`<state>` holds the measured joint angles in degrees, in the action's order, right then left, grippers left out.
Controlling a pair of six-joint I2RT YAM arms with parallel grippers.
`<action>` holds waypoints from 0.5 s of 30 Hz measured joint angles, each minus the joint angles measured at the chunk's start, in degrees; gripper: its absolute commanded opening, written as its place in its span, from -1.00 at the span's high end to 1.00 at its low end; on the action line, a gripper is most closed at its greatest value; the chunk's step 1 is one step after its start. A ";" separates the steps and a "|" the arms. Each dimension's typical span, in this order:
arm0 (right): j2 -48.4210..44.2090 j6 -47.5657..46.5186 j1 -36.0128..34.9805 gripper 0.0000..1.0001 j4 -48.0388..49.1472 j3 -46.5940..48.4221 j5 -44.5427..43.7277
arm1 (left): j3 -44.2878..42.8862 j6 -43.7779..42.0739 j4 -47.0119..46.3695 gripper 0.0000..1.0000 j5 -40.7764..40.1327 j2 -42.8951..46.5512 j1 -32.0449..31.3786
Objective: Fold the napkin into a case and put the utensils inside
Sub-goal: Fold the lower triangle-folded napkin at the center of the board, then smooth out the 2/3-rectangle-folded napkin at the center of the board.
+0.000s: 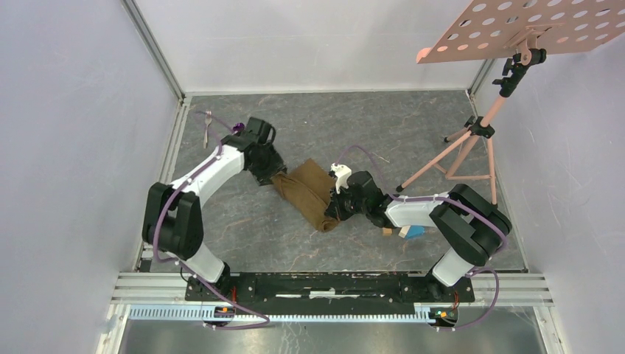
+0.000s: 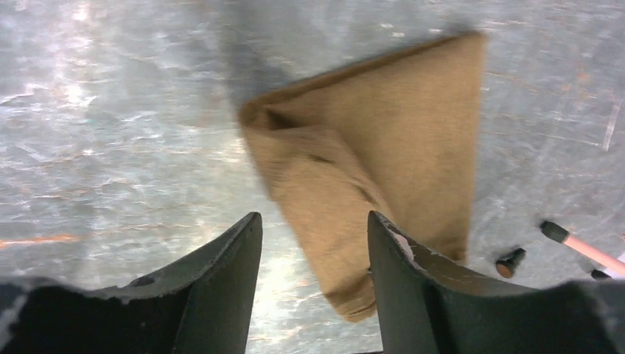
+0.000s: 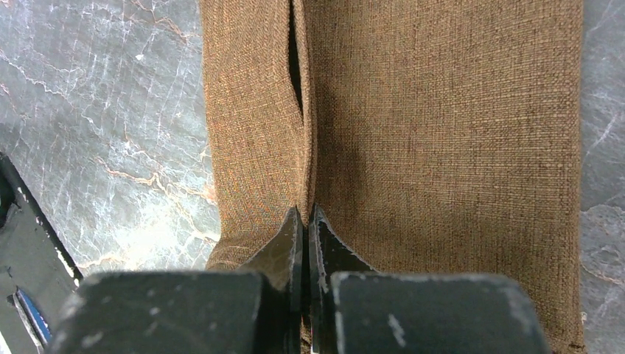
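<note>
The brown napkin [image 1: 309,193] lies only partly folded, slanting across the middle of the table. My left gripper [image 1: 276,177] is at its far-left end, open; in the left wrist view the cloth [image 2: 383,147] hangs loose between and beyond the gripper [image 2: 313,221], gripped by neither finger. My right gripper [image 1: 335,210] is at the near-right end, shut on a raised fold of the napkin [image 3: 442,147], where the gripper [image 3: 305,210] pinches the crease. The silver fork [image 1: 208,118] and the purple spoon [image 1: 237,127] lie at the far left, behind the left arm.
A pink tripod stand [image 1: 472,147] with a perforated tray [image 1: 531,26] stands at the right; one of its feet [image 2: 575,240] lies near the napkin. A wooden block [image 1: 387,231] and a blue block [image 1: 414,231] sit under the right arm. Walls enclose the table.
</note>
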<state>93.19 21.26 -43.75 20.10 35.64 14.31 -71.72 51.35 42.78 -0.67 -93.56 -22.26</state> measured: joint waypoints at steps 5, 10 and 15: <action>0.00 0.00 0.00 1.00 0.15 -0.26 0.00 | 10.29 -3.06 -6.05 0.34 4.63 2.32 6.36; 0.00 0.00 0.00 1.00 0.17 -0.26 0.00 | 11.80 -4.70 -10.47 0.47 8.37 1.81 6.75; 0.00 0.00 0.00 1.00 0.24 -0.26 0.02 | 11.80 -4.85 -14.21 0.49 10.71 -0.68 6.60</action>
<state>93.19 21.26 -43.75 20.34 35.38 14.33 -59.92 46.50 28.58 10.04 -94.24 -15.66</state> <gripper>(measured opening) 0.014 0.262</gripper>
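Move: The napkin's folded left corner, where the left hand is headed, is about 3 cm ahead of that hand, 2 cm to its left and 8 cm below. From the left hand, the napkin's far corner is some 9 cm ahead and 8 cm right; the purple spoon is roughly 13 cm ahead and 13 cm left. The right hand still pinches the flap's raised edge, with the folded left corner about 13 cm ahead of it and 15 cm left. Downward and left at first, the empty left hand drops about 4 cm while swinging some 3 cm left and slightly back, then eases back right and forward over the folded left corner and sinks a little more. Its fingers close to a narrow gap and its left side dips almost 10 degrees. The right hand stays still, keeping its pinch on the flap's edge. ##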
